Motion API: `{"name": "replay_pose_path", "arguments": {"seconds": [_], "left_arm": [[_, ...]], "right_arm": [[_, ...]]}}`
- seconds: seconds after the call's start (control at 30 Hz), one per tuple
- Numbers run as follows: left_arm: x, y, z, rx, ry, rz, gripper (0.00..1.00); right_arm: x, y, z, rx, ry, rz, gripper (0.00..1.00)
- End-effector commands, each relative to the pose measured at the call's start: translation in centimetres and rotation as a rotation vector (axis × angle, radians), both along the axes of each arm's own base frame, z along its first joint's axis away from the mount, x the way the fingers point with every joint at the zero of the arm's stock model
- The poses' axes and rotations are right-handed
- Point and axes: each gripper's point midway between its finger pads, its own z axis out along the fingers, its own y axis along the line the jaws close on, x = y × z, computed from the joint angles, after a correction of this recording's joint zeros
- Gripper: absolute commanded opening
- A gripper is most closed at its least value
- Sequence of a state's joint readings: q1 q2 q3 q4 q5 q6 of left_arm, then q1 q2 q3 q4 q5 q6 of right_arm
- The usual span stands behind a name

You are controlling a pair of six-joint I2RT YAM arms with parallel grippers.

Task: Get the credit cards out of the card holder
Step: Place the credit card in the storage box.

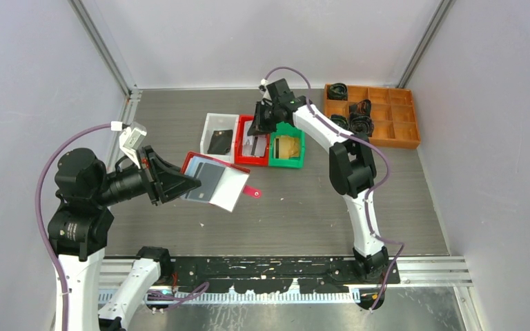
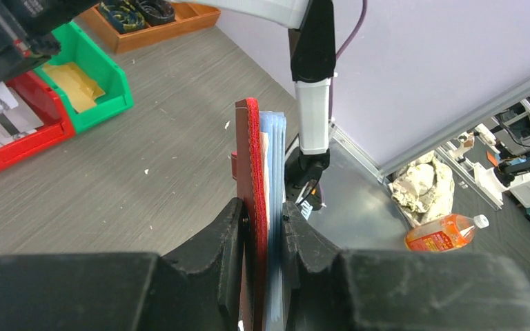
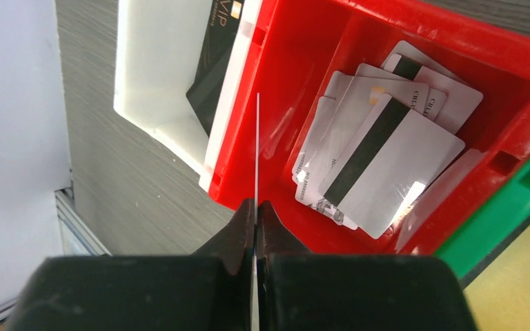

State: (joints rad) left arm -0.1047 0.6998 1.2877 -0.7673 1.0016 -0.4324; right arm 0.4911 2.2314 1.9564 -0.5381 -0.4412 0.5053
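Note:
The red card holder (image 1: 215,181) hangs open above the table, its pale sleeves up with a dark credit card (image 1: 210,178) in one of them. My left gripper (image 1: 190,183) is shut on its left edge. The left wrist view has the card holder (image 2: 251,165) edge-on between the jaws of that gripper (image 2: 262,215). My right gripper (image 1: 257,129) hovers over the red bin (image 1: 250,163), shut on a thin white credit card (image 3: 257,152) seen edge-on. Several white credit cards (image 3: 379,158) lie in the red bin (image 3: 303,55). A black card (image 3: 210,65) lies in the white bin (image 3: 152,69).
A white bin (image 1: 210,121), the red bin and a green bin (image 1: 286,164) holding a gold card stand side by side at the table's middle back. An orange compartment tray (image 1: 373,114) with black parts sits at the back right. The holder's red snap tab (image 1: 252,192) hangs down at the right.

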Motion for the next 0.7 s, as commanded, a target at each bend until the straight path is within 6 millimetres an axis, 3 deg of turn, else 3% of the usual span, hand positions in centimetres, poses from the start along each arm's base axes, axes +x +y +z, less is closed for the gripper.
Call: {"name": "replay_pose_path", "arguments": {"seconds": [0.0, 0.4, 0.57, 0.67], "left_arm": [[-0.9, -0.3, 2.2, -0.035, -0.088, -0.043, 0.0], [-1.4, -0.3, 2.5, -0.04, -0.105, -0.047, 0.0], [-1.6, -0.3, 2.6, -0.036, -0.113, -0.048, 0.0], [-1.7, -0.3, 2.7, -0.036, -0.116, -0.05, 0.0]], "right_arm": [[0.8, 0.4, 1.2, -0.037, -0.074, 0.003, 0.01], [1.2, 0.4, -0.4, -0.138, -0.107, 0.0, 0.03], [1.2, 0.2, -0.2, -0.185, -0.14, -0.006, 0.23], [1.1, 0.2, 0.7, -0.191, -0.161, -0.013, 0.28]]}}
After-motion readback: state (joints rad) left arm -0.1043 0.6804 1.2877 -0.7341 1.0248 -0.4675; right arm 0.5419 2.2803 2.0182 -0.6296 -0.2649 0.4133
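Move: The red box, where the card in the right fingers is to go, is right under the right gripper: its middle is some 2 cm ahead and about 9 cm lower, level sideways. At the same height and the same 2 cm ahead, the white box is roughly 12 cm to the left and the green box about 13 cm to the right. From the left gripper, the red box lies around 35 cm ahead, 7 cm to the right and 37 cm down. Lower the right gripper about 2.5 cm straight down towards the cards in the red box, tilting its left-pointing fingers some 10 degrees more steeply downward as it sinks. Only near the bottom, part the fingers to about a quarter of their opening to let go of the card. ##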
